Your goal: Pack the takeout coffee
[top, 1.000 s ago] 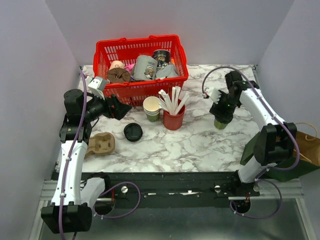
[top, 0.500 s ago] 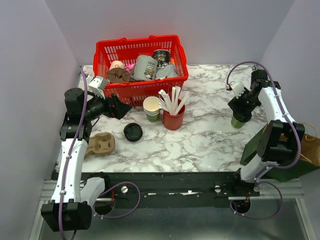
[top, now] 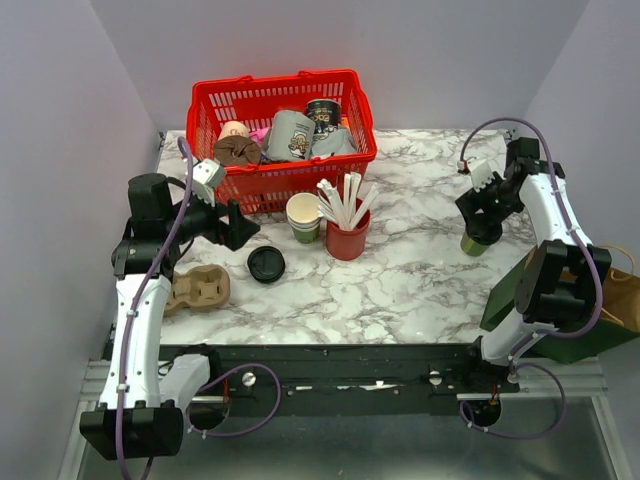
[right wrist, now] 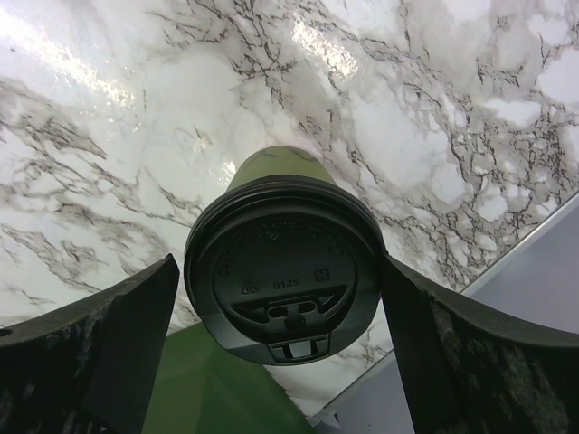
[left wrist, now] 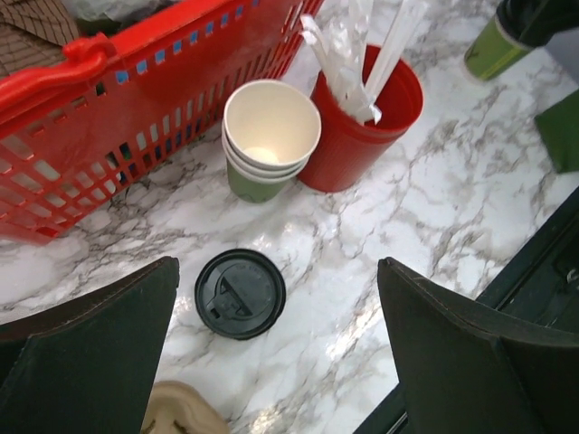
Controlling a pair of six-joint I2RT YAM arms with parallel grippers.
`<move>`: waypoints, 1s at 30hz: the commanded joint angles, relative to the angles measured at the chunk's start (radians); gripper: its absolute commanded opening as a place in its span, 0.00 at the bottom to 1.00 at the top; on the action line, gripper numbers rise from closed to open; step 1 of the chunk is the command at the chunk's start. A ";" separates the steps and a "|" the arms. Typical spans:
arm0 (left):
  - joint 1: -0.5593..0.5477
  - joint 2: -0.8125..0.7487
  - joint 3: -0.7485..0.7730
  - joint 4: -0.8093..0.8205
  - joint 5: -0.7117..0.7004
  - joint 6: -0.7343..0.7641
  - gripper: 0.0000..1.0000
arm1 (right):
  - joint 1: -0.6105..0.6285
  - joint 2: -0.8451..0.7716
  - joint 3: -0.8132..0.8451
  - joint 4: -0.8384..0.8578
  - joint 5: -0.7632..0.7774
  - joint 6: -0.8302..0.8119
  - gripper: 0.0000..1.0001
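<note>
The takeout coffee (top: 473,243), an olive-green cup under a black lid (right wrist: 282,280), stands upright on the marble near the table's right edge. My right gripper (top: 484,222) hangs right over it, open; in the right wrist view the right gripper (right wrist: 279,262) straddles the lid, with a thin gap at the left finger and the right finger at the rim. My left gripper (top: 240,228) hovers open at the left, and the left gripper (left wrist: 278,264) holds nothing. A loose black lid (left wrist: 240,294) lies flat beneath it.
A red basket (top: 283,100) of assorted cups stands at the back. A stack of lidless green cups (top: 303,217) and a red cup of white sticks (top: 347,238) are mid-table. A cardboard cup carrier (top: 200,290) lies front left. A dark green bag (top: 560,330) sits off the right edge.
My right gripper carried the coffee rightward to the table's right edge, and its jaws have since widened around the lid. The left gripper shifted slightly.
</note>
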 commanded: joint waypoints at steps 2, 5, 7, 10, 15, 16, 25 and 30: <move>0.008 0.015 0.061 -0.224 -0.052 0.251 0.99 | -0.005 -0.016 0.036 0.027 -0.045 0.066 1.00; 0.008 0.017 0.060 -0.278 -0.080 0.304 0.99 | -0.005 0.002 0.045 0.051 -0.036 0.085 1.00; 0.008 0.020 0.057 -0.307 -0.112 0.361 0.99 | -0.005 0.010 0.050 0.068 -0.036 0.102 1.00; 0.010 0.021 0.041 -0.362 -0.158 0.432 0.99 | -0.005 0.014 0.050 0.109 -0.033 0.123 1.00; 0.008 0.032 0.038 -0.448 -0.269 0.484 0.99 | -0.005 -0.013 0.014 0.215 -0.011 0.146 1.00; 0.008 0.027 0.040 -0.462 -0.317 0.492 0.98 | -0.005 -0.022 0.005 0.232 -0.013 0.157 1.00; 0.008 0.003 -0.002 -0.514 -0.387 0.506 0.98 | -0.004 -0.185 -0.033 0.334 -0.157 0.243 1.00; 0.004 0.046 0.006 -0.475 -0.331 0.501 0.96 | 0.044 -0.262 0.016 0.239 -0.210 0.228 1.00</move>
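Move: The left hand, empty and open, has the tan cup carrier about 12 cm to its left, 2 cm back and some 19 cm below; the loose black lid is 4 cm ahead and 3 cm right of this hand, 21 cm down, and the stacked paper cups 12 cm ahead, 11 cm right, 16 cm down. The right hand's open fingers still flank the lidded coffee cup, its middle about 1 cm ahead and 3 cm below; the green bag lies 16 cm right and 14 cm back. Down, left and back comes the open left hand, sinking about 9 cm towards the cup carrier while its fingers swing some 30 degrees steeper to point down at the table. The right hand, already spread wide, slides forward low past the sides of the lidded cup, then climbs clear of it, drifting a little left as its fingers tip up forward. ##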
